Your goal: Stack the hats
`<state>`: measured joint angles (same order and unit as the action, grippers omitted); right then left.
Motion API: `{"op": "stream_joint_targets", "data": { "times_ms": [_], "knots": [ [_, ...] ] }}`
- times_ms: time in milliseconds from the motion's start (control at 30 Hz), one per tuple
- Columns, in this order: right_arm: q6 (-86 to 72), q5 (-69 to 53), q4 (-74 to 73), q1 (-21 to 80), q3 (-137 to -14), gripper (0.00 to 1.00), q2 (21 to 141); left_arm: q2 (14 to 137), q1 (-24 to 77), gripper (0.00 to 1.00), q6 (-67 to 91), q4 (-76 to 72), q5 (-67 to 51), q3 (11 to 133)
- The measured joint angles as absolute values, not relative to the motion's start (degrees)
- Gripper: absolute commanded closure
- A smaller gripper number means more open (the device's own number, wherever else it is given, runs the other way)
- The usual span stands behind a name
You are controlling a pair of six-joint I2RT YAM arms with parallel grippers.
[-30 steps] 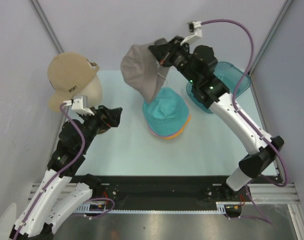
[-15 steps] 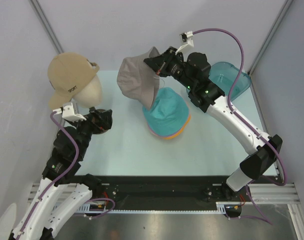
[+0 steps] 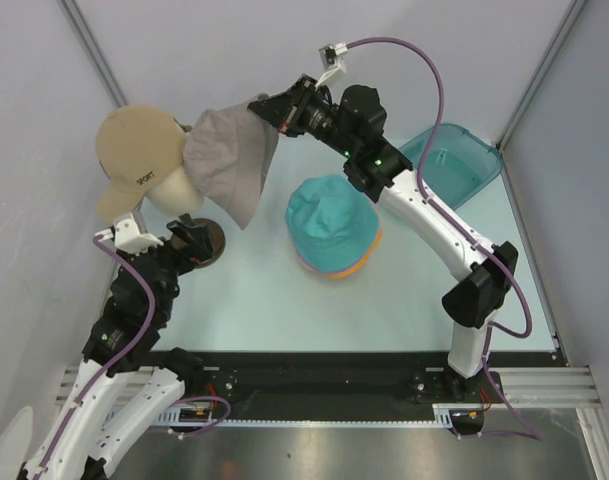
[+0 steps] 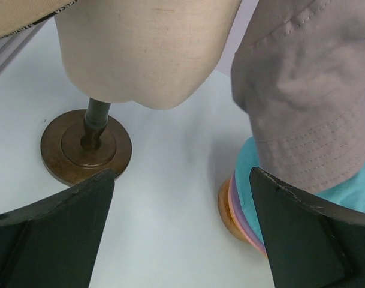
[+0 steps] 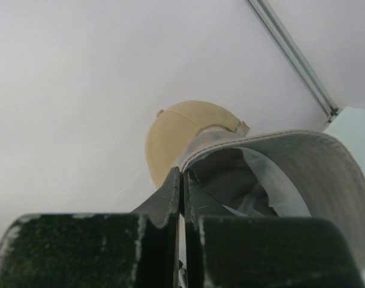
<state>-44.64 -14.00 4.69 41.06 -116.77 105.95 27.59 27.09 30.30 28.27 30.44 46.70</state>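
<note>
A grey-taupe hat (image 3: 229, 165) hangs in the air beside the mannequin head, left of the stack. My right gripper (image 3: 271, 106) is shut on its brim. In the right wrist view the closed jaws (image 5: 183, 180) pinch the brim's edge and the hat (image 5: 302, 174) hangs open beyond them. The stack of hats (image 3: 332, 225) rests mid-table, teal on top, with pink, lilac and yellow-orange brims (image 4: 239, 207) showing underneath. My left gripper (image 3: 197, 240) is open and holds nothing, well above the table by the mannequin; its fingers (image 4: 50, 234) frame bare table.
A cream mannequin head (image 3: 181, 187) wearing a tan cap (image 3: 134, 150) stands at the back left on a brown round base (image 4: 83, 147). A clear teal tub (image 3: 452, 165) sits at the back right. Grey walls close in the back and both sides.
My right arm has swung the grey-taupe hat left, from over the stack to beside the mannequin head. My left arm has drawn back a little toward the near left.
</note>
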Motion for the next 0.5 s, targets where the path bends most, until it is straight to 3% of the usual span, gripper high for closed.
{"op": "stream_joint_targets", "data": {
  "times_ms": [200, 500],
  "knots": [
    [-45.1, -15.8, 3.8, 39.4, -112.1, 1.0, 106.1, 27.6, 27.1, 0.0, 31.6, 29.8, 31.5, 46.5],
    [-47.1, -16.8, -4.9, 34.3, -93.3, 1.0, 92.2, 26.9, 27.1, 0.0, 32.6, 30.4, 31.7, 45.1]
  ]
}}
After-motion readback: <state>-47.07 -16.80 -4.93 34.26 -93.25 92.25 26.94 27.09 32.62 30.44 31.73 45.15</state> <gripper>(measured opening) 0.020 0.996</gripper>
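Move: Pinched in my right hand, the grey hat has to go to the teal hat topping the stack, about 12 cm ahead, 11 cm right and 35 cm below that hand. The tan cap on its head stand is some 20 cm left, 8 cm ahead and 15 cm below. The empty basket stands roughly 30 cm right of the teal hat and 20 cm farther out, at table level. From my left hand, the teal hat is about 26 cm ahead, 25 cm right and 16 cm below. Keeping the grey hat's brim pinched in shut fingers, I bring my right hand down about 11 cm, at first almost straight, then swinging it some 7 cm right, away from the tan cap and towards the stack. My fingertips tip down by roughly 20 degrees on the way, from pointing slightly up to about level. ##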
